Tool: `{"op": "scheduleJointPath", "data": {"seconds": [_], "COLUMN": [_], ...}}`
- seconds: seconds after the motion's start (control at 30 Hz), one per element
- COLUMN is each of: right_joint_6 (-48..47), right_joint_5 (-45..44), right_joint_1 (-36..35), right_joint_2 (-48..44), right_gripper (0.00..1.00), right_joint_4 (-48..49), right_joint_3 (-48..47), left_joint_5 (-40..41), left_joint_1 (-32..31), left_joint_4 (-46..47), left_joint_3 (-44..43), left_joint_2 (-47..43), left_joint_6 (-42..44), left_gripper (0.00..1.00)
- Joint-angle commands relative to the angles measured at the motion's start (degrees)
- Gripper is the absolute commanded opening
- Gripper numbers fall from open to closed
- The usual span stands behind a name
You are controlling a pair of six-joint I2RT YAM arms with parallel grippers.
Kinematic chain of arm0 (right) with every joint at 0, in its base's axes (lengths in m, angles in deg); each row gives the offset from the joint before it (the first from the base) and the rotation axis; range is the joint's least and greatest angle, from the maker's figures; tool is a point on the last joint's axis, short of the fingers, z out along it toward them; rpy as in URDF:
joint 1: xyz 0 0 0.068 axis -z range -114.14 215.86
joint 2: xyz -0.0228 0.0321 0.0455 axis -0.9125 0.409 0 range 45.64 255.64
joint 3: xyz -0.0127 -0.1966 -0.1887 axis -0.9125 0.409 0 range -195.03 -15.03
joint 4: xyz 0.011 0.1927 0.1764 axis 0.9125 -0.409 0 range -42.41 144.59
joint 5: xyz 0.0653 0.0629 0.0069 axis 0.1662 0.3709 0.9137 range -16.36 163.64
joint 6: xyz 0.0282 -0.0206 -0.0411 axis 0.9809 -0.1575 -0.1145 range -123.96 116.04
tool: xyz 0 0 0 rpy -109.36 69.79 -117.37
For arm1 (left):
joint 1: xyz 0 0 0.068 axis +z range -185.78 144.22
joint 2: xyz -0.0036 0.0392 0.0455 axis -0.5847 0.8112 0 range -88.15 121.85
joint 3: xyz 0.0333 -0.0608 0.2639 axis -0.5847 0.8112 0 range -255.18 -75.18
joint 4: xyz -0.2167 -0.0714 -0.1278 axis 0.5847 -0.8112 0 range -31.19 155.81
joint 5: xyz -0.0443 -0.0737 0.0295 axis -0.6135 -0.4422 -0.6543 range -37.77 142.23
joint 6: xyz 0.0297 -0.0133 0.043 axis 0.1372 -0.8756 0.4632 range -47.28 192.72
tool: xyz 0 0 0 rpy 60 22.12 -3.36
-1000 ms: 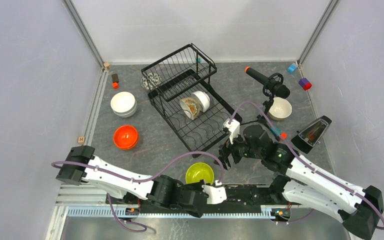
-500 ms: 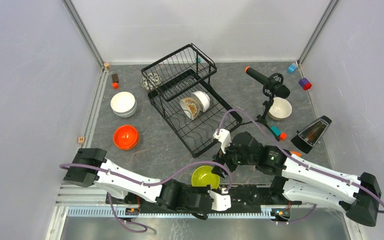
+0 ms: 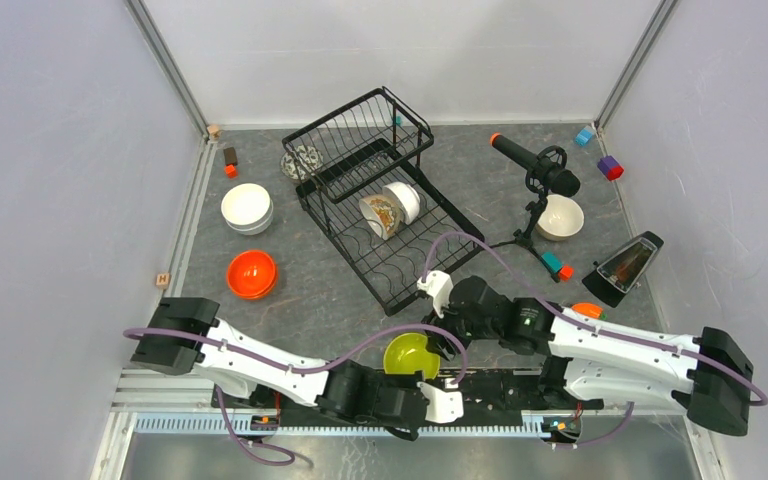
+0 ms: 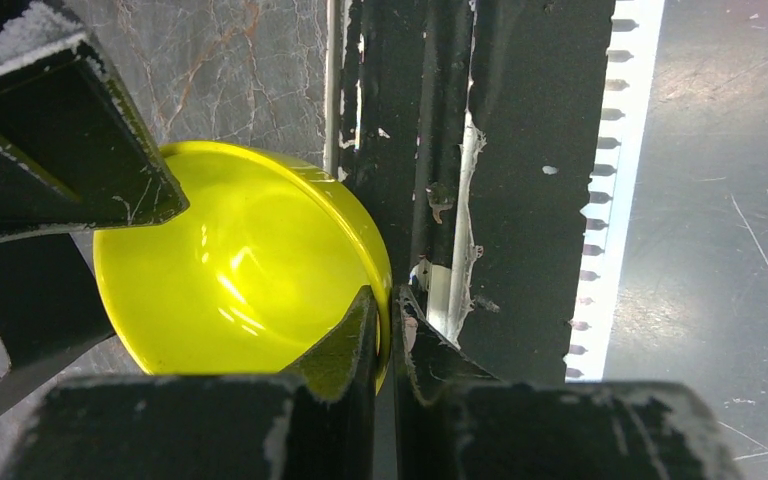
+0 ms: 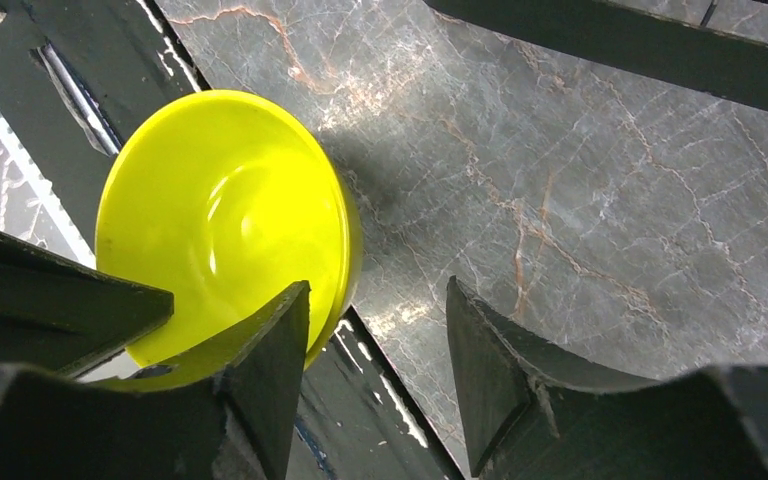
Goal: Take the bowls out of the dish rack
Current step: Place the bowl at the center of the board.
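Note:
A lime green bowl (image 3: 408, 355) hangs tilted above the table's near edge, between the two arm bases. My left gripper (image 4: 385, 300) is shut on its rim, one finger inside the bowl (image 4: 230, 270) and one outside. My right gripper (image 5: 378, 290) is open and straddles the opposite rim. Its left finger lies over the inside of the bowl (image 5: 220, 210), while its right finger stands apart over the table. In the top view the right gripper (image 3: 438, 335) sits just right of the bowl. The black wire dish rack (image 3: 415, 270) holds two bowls on edge, a patterned one (image 3: 382, 214) and a white one (image 3: 404, 200).
White bowls (image 3: 247, 207) and an orange bowl (image 3: 251, 273) sit left of the rack, a dark-patterned bowl (image 3: 300, 160) behind it. A cream bowl (image 3: 560, 216) stands beside the microphone tripod (image 3: 535, 170). A black wedge-shaped object (image 3: 625, 265) and small blocks (image 3: 610, 167) lie at right.
My right arm swung nearer, onto the lime bowl's rim, and its jaws narrowed. My left arm shifted right, carrying the bowl slightly toward the near edge.

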Motion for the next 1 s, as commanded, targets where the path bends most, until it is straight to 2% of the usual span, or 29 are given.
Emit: {"op": "scheduleJointPath", "data": {"seconds": [0.0,0.1,0.27,0.33,0.47,0.5,0.6,0.67,0.8,0.9,0.97], "right_joint_6": [0.85,1.43,2.16,2.14,2.42,2.48,2.72,2.71,2.73,2.51,2.5], "right_joint_5": [-1.59,-1.68,-1.52,-1.36,-1.24,-1.24,-2.58,-3.69,-6.33,-8.46,-9.95], "right_joint_1": [-0.92,-1.3,-1.58,-1.65,-1.77,-1.75,-1.71,-1.76,-1.76,-1.75,-1.78], "right_joint_2": [1.54,2.38,3.36,3.71,3.63,3.57,2.35,1.46,0.04,-1.29,-2.45], "right_gripper": [0.57,0.52,0.38,0.29,0.03,0.0,0.0,0.0,0.0,0.0,0.0], "right_joint_4": [3.85,5.13,6.23,6.33,6.7,6.72,6.57,6.08,4.91,3.99,3.28], "right_joint_3": [0.39,0.91,2.06,2.32,3.14,3.37,4.07,4.49,5.04,5.88,6.53], "left_joint_5": [-0.16,-0.12,0.44,0.51,1.29,1.31,2.73,3.55,4.12,4.38,3.68], "left_joint_1": [-0.42,-0.43,-0.47,-0.42,-0.44,-0.42,-0.44,-0.44,-0.44,-0.45,-0.43], "left_joint_4": [2.85,2.84,3.04,3.32,4.32,4.54,4.79,4.85,5.6,6.31,6.83], "left_joint_3": [-1.93,-2.25,-2.31,-2.26,-2.21,-2.16,-2.33,-2.24,-1.41,-0.63,-0.22], "left_joint_2": [0.66,1.18,1.99,2.26,2.34,2.43,2.72,2.6,1.75,0.91,0.47], "left_joint_6": [-0.25,-0.48,-1.29,-1.58,-2.01,-2.23,-3.77,-4.67,-6.2,-7.16,-7.53], "left_gripper": [0.02,0.02,0.02,0.02,0.02,0.02,0.03,0.1,0.37,0.49,0.52]}}
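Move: The green bowl, already held by its near rim in the left fingers, has its middle about 5 cm ahead of the left hand, 1 cm to its right and 2 cm lower. From the open right hand the bowl's middle lies some 5 cm left, 3 cm back and 3 cm down. The rack's near corner is roughly 6 cm ahead and 10 cm left of the right hand; the patterned bowl is about 25 cm ahead and 11 cm left. The green bowl passes from the left hand to the right: the right fingers ease left and down about 1.5 cm each and shut on the far right rim, then travel back right and farther down with the bowl, nearly 3 cm to the right. The left hand dips about 1 cm, shifts slightly right, and opens its pinch on the near rim while staying beside it. ##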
